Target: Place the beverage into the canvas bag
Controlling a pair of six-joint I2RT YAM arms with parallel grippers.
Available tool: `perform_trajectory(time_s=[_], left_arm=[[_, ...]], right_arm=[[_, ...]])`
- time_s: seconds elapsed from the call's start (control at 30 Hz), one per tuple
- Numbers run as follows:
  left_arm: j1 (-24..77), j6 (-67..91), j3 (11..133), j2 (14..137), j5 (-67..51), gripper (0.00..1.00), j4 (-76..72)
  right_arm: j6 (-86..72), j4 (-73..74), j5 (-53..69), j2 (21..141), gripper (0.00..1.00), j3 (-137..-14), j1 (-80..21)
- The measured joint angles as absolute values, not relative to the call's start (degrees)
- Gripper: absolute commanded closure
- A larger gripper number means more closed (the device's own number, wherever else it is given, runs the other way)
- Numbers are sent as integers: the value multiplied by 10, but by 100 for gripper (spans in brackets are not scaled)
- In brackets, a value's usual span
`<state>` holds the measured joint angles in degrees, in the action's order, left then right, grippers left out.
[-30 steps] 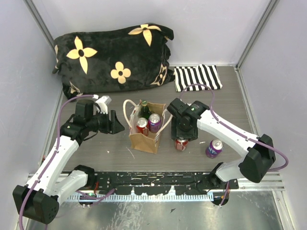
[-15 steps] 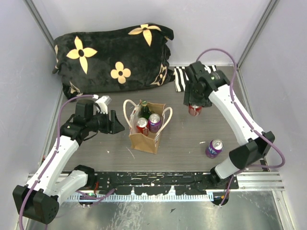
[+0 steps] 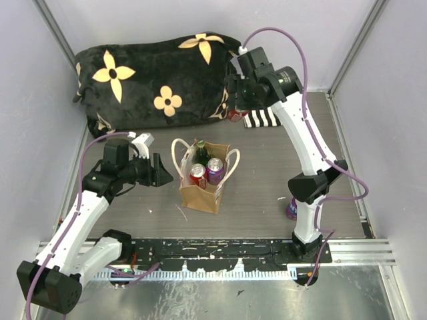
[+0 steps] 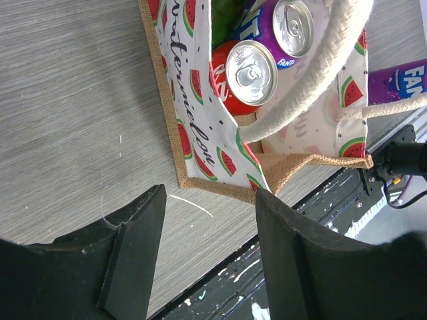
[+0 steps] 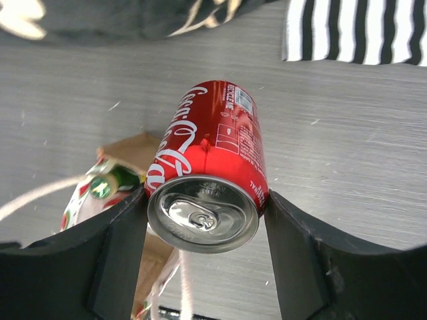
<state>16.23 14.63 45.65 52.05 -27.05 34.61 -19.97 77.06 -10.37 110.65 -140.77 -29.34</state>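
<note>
The beverage, a red cola can (image 5: 213, 153), hangs in the air with my right gripper (image 5: 207, 200) shut on its sides just below the rim. From above, that gripper (image 3: 237, 110) and the can (image 3: 234, 115) are high at the back, in front of the cushion's right end. The canvas bag (image 3: 202, 192) stands upright mid-table, cream handles up, with a red can (image 3: 198, 175), a purple can (image 3: 215, 170) and a green bottle (image 3: 201, 152) inside. My left gripper (image 3: 162, 175) is open and empty just left of the bag (image 4: 200, 127), fingers (image 4: 137, 233) apart from it.
A black flowered cushion (image 3: 157, 80) fills the back left. A striped cloth (image 5: 353, 30) lies at the back right, partly under the right arm. A purple can (image 3: 291, 211) stands on the table right of the bag, half hidden behind the right arm.
The right arm has lifted the red can from the table right of the bag and swung it up and back toward the cushion. The left arm has not moved.
</note>
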Motion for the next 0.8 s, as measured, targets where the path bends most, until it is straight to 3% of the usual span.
perform_trajectory(time_s=[0.47,0.8], left_arm=[[163,146,456,504,-272,37,346],[164,146,456,507,-272,37,346]], right_arm=[[-253,785,-98,1083,99,-1255,-522],[-315,771,-102,978,99,-1108,-550]])
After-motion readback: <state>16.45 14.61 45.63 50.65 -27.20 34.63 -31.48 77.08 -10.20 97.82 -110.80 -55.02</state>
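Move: The beverage bag stands about 13 cm back and 12 cm left of the right hand, which already holds a red can; the bag's middle is some 25 cm lower. Inside it, the red can in the bag is roughly 11 cm back and 14 cm left of that hand, and the purple can in the bag 9 cm back and 9 cm left, both about 26 cm lower. From the left hand the bag lies about 4 cm ahead, 13 cm to the right and 10 cm below. Back towards the base by some 17 cm, swinging left and sinking about 8 cm, the right hand keeps its grip on the red can and carries it to the near end of the bag's opening. The leftward swing comes first, easing back a little right at the end as the sinking stops; the wrist turns some 15 degrees counter-clockwise and tips the fingers about as much farther down. ##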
